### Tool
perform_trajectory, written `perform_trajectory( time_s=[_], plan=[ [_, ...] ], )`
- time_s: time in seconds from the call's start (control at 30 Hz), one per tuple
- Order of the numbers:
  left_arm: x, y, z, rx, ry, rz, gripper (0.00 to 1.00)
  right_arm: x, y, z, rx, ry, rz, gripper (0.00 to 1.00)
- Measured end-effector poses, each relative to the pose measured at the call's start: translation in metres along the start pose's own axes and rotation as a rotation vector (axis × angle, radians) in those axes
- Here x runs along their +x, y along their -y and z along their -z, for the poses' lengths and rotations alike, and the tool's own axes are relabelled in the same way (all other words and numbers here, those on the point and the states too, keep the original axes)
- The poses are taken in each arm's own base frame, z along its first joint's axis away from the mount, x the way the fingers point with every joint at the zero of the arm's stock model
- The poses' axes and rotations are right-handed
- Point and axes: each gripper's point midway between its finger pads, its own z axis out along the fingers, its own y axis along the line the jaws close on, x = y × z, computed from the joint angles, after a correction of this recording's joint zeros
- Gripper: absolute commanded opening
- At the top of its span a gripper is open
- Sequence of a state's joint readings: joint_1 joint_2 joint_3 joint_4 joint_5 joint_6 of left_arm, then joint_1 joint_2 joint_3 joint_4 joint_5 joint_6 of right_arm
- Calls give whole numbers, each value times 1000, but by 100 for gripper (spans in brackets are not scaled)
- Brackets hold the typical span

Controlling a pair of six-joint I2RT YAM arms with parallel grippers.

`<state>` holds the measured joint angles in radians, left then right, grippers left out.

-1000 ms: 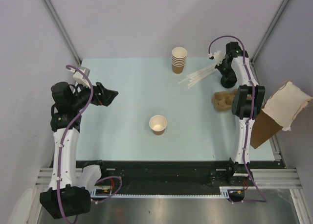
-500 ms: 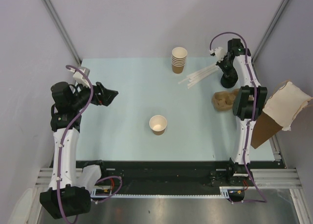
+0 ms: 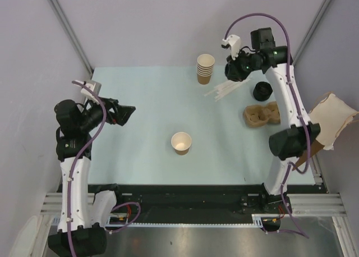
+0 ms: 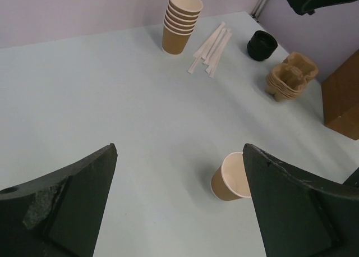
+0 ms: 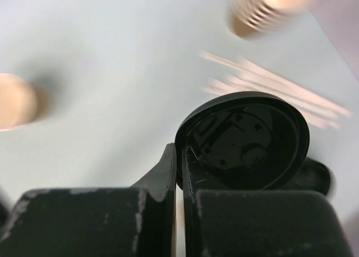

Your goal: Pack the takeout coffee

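Note:
The takeout coffee's cup (image 3: 181, 142), a single tan paper cup, stands upright and lidless at mid-table; in the left wrist view the cup (image 4: 227, 184) peeks out beside the right finger. My right gripper (image 3: 234, 70) hangs in the air at the back right, near the cup stack, shut on the rim of a round black lid (image 5: 247, 139). The right gripper (image 5: 179, 153) has its fingers pressed together on that rim. My left gripper (image 3: 128, 112) hovers open over the table's left side, and nothing sits between the fingers of the left gripper (image 4: 179, 150).
A stack of lidless cups (image 3: 205, 69) stands at the back. White wrapped straws (image 3: 227, 88) lie beside it. More black lids (image 3: 262, 90) and a pulp cup tray (image 3: 261, 114) sit at the right. A brown paper bag (image 3: 314, 136) stands at the right edge.
My right arm has risen off the pile of lids and swung left toward the cup stack, carrying one black lid. The left arm has shifted slightly.

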<state>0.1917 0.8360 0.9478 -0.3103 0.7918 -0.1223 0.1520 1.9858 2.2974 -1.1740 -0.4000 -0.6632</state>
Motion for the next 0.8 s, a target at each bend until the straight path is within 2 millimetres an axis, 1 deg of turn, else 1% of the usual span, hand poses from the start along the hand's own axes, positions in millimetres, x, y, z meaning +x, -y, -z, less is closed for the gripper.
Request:
perform_trajectory(
  time_s=[0.03, 0.07, 0.13, 0.2, 0.23, 0.3, 0.37, 0.5, 0.57, 0.67, 0.73, 0.8],
  plan=[
    [-2, 3, 2, 3, 10, -10, 100, -20, -32, 14, -65, 69, 6, 0],
    [-4, 6, 4, 7, 15, -18, 99, -33, -59, 30, -120, 117, 7, 0],
    [-8, 12, 9, 15, 31, -40, 100, -50, -101, 57, -223, 200, -9, 0],
    [-12, 21, 15, 32, 50, -66, 100, -62, -136, 84, -329, 277, -41, 0],
    [-14, 26, 18, 40, 61, -79, 99, -64, -150, 92, -384, 306, -62, 0],
    [-20, 37, 26, 63, 93, -116, 100, -57, -179, 100, -506, 324, -119, 0],
    [-25, 49, 34, 88, 135, -166, 100, -43, -202, 97, -635, 302, -203, 0],
    [-23, 70, 45, 152, 202, -241, 100, -18, -235, 87, -886, 232, -418, 0],
    [-18, 76, 46, 183, 218, -260, 100, -12, -244, 88, -971, 205, -503, 0],
    [-8, 81, 43, 218, 228, -268, 98, -15, -251, 97, -1056, 192, -564, 0],
    [-3, 88, 41, 255, 237, -284, 97, -19, -255, 103, -1092, 200, -563, 0],
    [-3, 96, 40, 296, 249, -320, 95, -22, -261, 107, -1125, 197, -562, 0]
  ],
)
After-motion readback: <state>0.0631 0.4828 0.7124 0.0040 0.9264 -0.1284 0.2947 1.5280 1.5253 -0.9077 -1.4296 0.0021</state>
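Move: The right hand already holds a black lid by its rim. The open cup the lid is meant for stands about 24 cm back from that hand, 22 cm to its left and 20 cm below. The cup stack is some 15 cm ahead and 12 cm left, the white straws about 10 cm ahead and 2 cm right, and the other black lid 8 cm ahead and 18 cm right. From the left hand, the open cup lies about 6 cm back, 18 cm right and 24 cm below. Keeping the lid pinched by its rim, the right hand sweeps quickly back about 25 cm and 13 cm left towards the open cup, rising and dipping on the way to finish some 5 cm higher, while the wrist turns about 70 degrees so that fingers which slanted down and forward end up pointing left, almost level. The left hand, empty and still wide open, draws back about 8 cm and then also right, rising a little, its fingers tipping up and swinging clockwise. ##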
